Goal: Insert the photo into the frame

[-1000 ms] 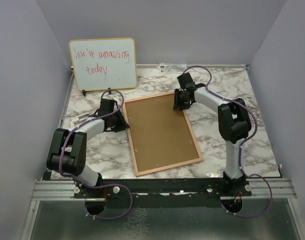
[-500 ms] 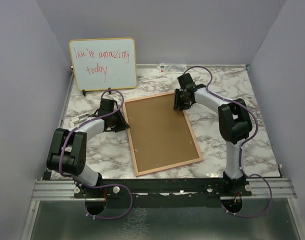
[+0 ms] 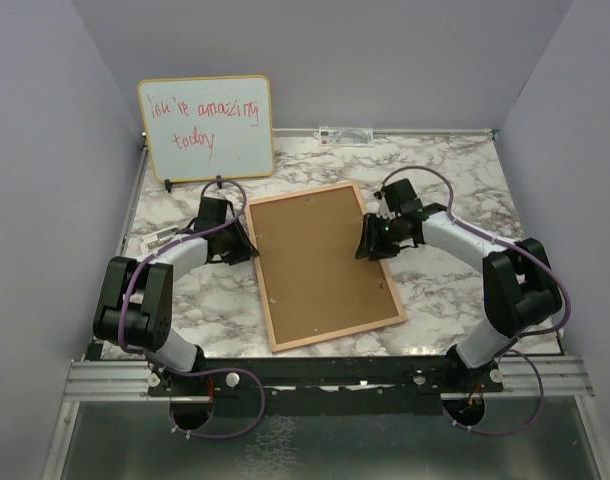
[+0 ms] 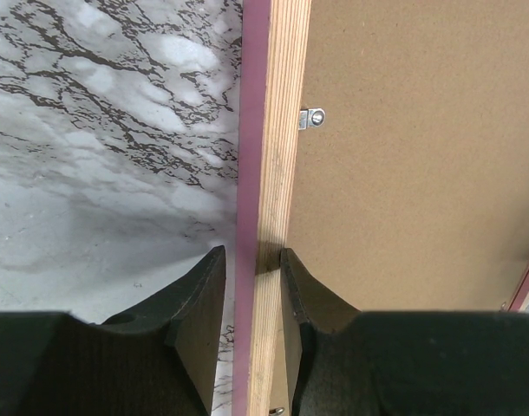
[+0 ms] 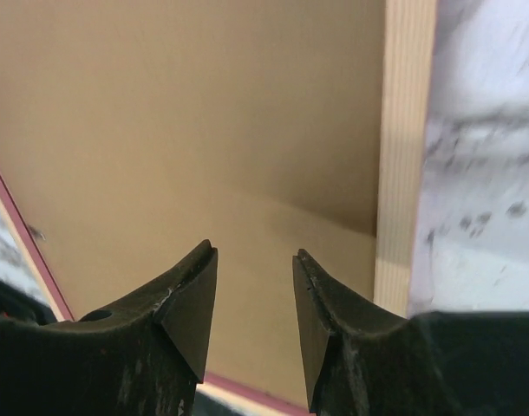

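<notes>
The frame (image 3: 335,335) lies face down on the marble table, its brown backing board (image 3: 320,262) facing up. My left gripper (image 3: 247,245) sits at the frame's left edge. In the left wrist view its jaws (image 4: 251,256) straddle the light-wood border (image 4: 282,130) and are shut on it. My right gripper (image 3: 368,243) hovers over the frame's right side. It is open (image 5: 254,256) above the backing board (image 5: 204,113), just inside the wooden border (image 5: 405,130), with nothing between the fingers. The photo is not in view.
A yellow-edged whiteboard (image 3: 206,127) with red handwriting stands at the back left, close behind the left arm. A small metal clip (image 4: 312,117) sits on the backing near the left border. Grey walls enclose the table on three sides.
My right arm has moved from the frame's far right corner toward me, to the middle of the right edge. The left arm and the frame have stayed put.
</notes>
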Robot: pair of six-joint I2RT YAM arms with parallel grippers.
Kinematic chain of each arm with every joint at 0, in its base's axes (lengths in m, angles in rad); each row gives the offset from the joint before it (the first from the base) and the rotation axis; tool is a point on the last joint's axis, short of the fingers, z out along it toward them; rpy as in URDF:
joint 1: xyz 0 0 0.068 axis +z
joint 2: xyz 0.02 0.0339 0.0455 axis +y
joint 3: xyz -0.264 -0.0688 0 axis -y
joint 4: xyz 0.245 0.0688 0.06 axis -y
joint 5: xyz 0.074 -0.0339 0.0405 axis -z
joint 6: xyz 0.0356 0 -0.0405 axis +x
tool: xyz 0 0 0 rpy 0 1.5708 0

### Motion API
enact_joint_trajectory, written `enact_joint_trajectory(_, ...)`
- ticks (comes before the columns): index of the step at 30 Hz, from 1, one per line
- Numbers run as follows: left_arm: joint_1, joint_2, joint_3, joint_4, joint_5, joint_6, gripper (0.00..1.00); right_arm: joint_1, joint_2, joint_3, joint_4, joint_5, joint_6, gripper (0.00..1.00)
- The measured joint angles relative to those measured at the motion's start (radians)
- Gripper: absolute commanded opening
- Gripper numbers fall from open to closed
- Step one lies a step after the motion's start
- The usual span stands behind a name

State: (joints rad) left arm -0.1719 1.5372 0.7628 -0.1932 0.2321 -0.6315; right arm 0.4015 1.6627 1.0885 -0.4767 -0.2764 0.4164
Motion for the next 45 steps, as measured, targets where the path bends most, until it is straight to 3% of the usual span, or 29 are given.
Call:
enact_joint_trajectory(10, 0.002, 0.000, 0.000, 0.000, 0.003, 0.000, 0.32, 0.035, -0.121, -0.224, -0.050, -0.050, 0.014, 0.45)
enact_joint_trajectory(32, 0.003, 0.000, -0.001, 0.001, 0.003, -0.008, 0.32, 0.038, -0.124, -0.218, -0.127, 0.094, -0.024, 0.44)
enact_joint_trajectory(45, 0.003, 0.000, -0.001, 0.000, 0.002, -0.011, 0.32, 0.037, -0.171, -0.228, -0.065, -0.064, -0.070, 0.43)
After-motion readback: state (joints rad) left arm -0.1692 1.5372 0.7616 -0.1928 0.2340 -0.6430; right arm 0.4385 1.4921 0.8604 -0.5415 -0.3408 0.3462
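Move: The right hand is empty over the right side of the brown board. The small metal clip it goes for lies roughly 8 cm back, 4 cm to its right and 5 cm below; the frame's right bar runs about 3 cm to the right of this clip, and the frame's near right corner lies some 20 cm back and 12 cm right of the hand. From the left hand, astride the left bar, that clip lies about 39 cm right and 9 cm back. The right hand sweeps back about 8 cm over the board, sinking some 3 cm and tipping its fingers about 10 degrees steeper, then works slowly rightward and slightly lower by 2–3 cm at the near right clip, towards the right bar, the fingertips swinging right by some 10 degrees. It then rises about 2 cm and comes back left nearly 3 cm, undoing that sideways tilt, with its fingers kept part open throughout, while the left hand stays put, fingers still astride the left bar. ##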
